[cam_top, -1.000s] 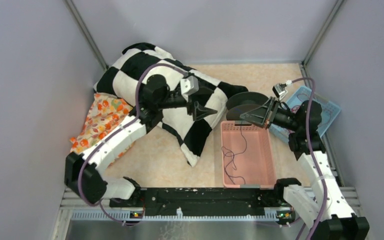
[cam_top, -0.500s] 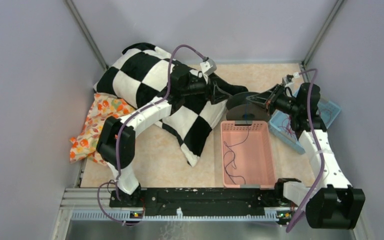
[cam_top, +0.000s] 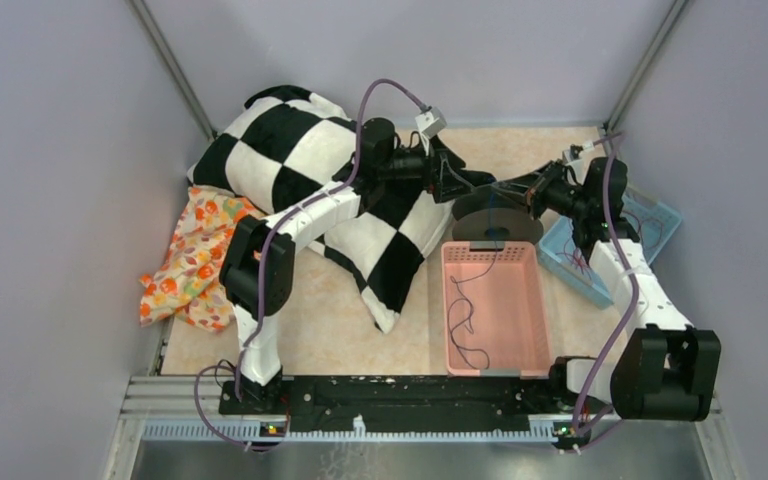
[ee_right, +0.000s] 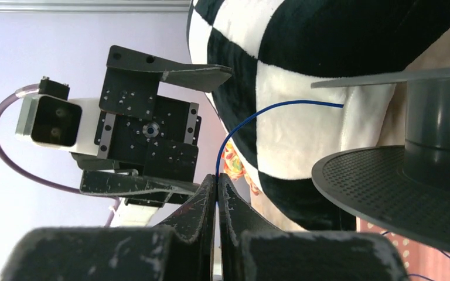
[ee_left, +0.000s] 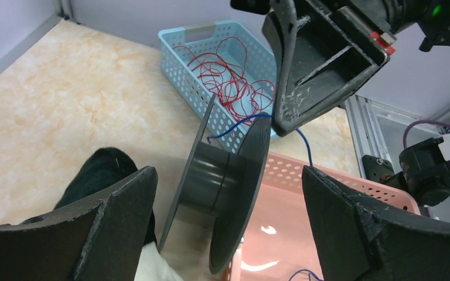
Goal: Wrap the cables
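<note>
A thin dark blue cable [cam_top: 465,320] lies loosely looped in the pink basket [cam_top: 537,300], and one strand rises to the dark grey spool [cam_top: 495,215] behind it. My right gripper [cam_top: 508,190] is above the spool's far right side. In the right wrist view it [ee_right: 217,178] is shut on the blue cable [ee_right: 252,120], whose end curves toward the spool [ee_right: 422,170]. My left gripper [cam_top: 457,175] is open just left of the spool. In the left wrist view its jaws [ee_left: 228,175] stand wide apart on either side of the spool [ee_left: 228,181], not touching it. The cable [ee_left: 237,124] crosses the spool's rim.
A black-and-white checkered pillow [cam_top: 290,160] lies at the back left, under the left arm. A floral cloth [cam_top: 195,250] lies beside it. A light blue basket [cam_top: 660,215] holding red wires [ee_left: 228,76] stands at the right wall, behind the right arm.
The left arm has reached back and right from over the pillow to the spool. The right gripper, holding the cable, has moved from over the spool's front part back to above its far side.
</note>
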Robot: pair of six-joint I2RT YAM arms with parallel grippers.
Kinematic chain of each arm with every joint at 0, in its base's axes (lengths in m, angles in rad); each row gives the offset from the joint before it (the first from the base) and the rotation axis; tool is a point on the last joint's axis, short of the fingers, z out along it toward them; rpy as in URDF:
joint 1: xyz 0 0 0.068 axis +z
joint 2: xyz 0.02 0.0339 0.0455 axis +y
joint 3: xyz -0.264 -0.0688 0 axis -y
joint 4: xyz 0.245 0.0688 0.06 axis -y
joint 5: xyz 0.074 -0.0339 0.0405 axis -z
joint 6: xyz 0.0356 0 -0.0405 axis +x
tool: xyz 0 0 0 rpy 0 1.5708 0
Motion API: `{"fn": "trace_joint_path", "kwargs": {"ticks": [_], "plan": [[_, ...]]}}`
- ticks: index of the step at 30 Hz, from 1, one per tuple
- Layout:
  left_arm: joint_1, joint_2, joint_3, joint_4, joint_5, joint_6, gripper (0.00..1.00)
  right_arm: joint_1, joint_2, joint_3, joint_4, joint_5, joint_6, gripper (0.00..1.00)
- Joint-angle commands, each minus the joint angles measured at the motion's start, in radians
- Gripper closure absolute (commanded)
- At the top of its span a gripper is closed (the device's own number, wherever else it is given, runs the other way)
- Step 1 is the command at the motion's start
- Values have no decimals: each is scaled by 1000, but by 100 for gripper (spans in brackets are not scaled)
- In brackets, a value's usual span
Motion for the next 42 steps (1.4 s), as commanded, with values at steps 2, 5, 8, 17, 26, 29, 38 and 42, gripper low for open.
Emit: {"fn": "trace_joint_path", "kwargs": {"ticks": [2, 5, 8, 17, 26, 29, 38, 42], "plan": [[-5, 85, 158, -74, 137, 114, 1, -3, 40, 0, 124, -28, 16, 100], [-8, 128, 192, -54, 168, 94, 1, -4, 63, 1, 151, -35, 20, 100], [-7, 163, 203, -9, 194, 62, 1, -5, 82, 6, 166, -44, 24, 100], [-25, 230, 181, 131, 181, -13, 4, -10, 63, -73, 202, -50, 43, 100], [-51, 286, 204, 182, 147, -40, 12, -52, 49, -122, 307, -90, 108, 100], [-55, 285, 197, 179, 127, -24, 15, -66, 44, -130, 330, -97, 135, 100], [-63, 316, 253, 179, 107, -8, 24, -97, 73, -159, 495, -152, 255, 100], [-62, 327, 251, 230, 87, -46, 27, -98, 75, -160, 484, -159, 251, 100]]}}
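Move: The blue cable's free end, pinched by the right hand, sticks out over the grey spool, roughly 7 cm right, 3 cm ahead and 4 cm below the left hand. From the right hand it is about 4 cm ahead, 1 cm left and 4 cm down. The upright spool's hub is some 9 cm right, 2 cm ahead and 8 cm below the left hand; the pink basket's middle is about 19 cm back, 11 cm right and 15 cm below that hand. The blue cable's free end stays pinched in the shut right hand, which dips about 4 cm over the spool, then comes halfway back up, drifting slightly right and rolling about 10 degrees. The open left hand closes in on it, going right about 6 cm and down about 5 cm, turning some 10 degrees clockwise; its fingers narrow by a quarter, the hub and cable end ahead between the tips. ##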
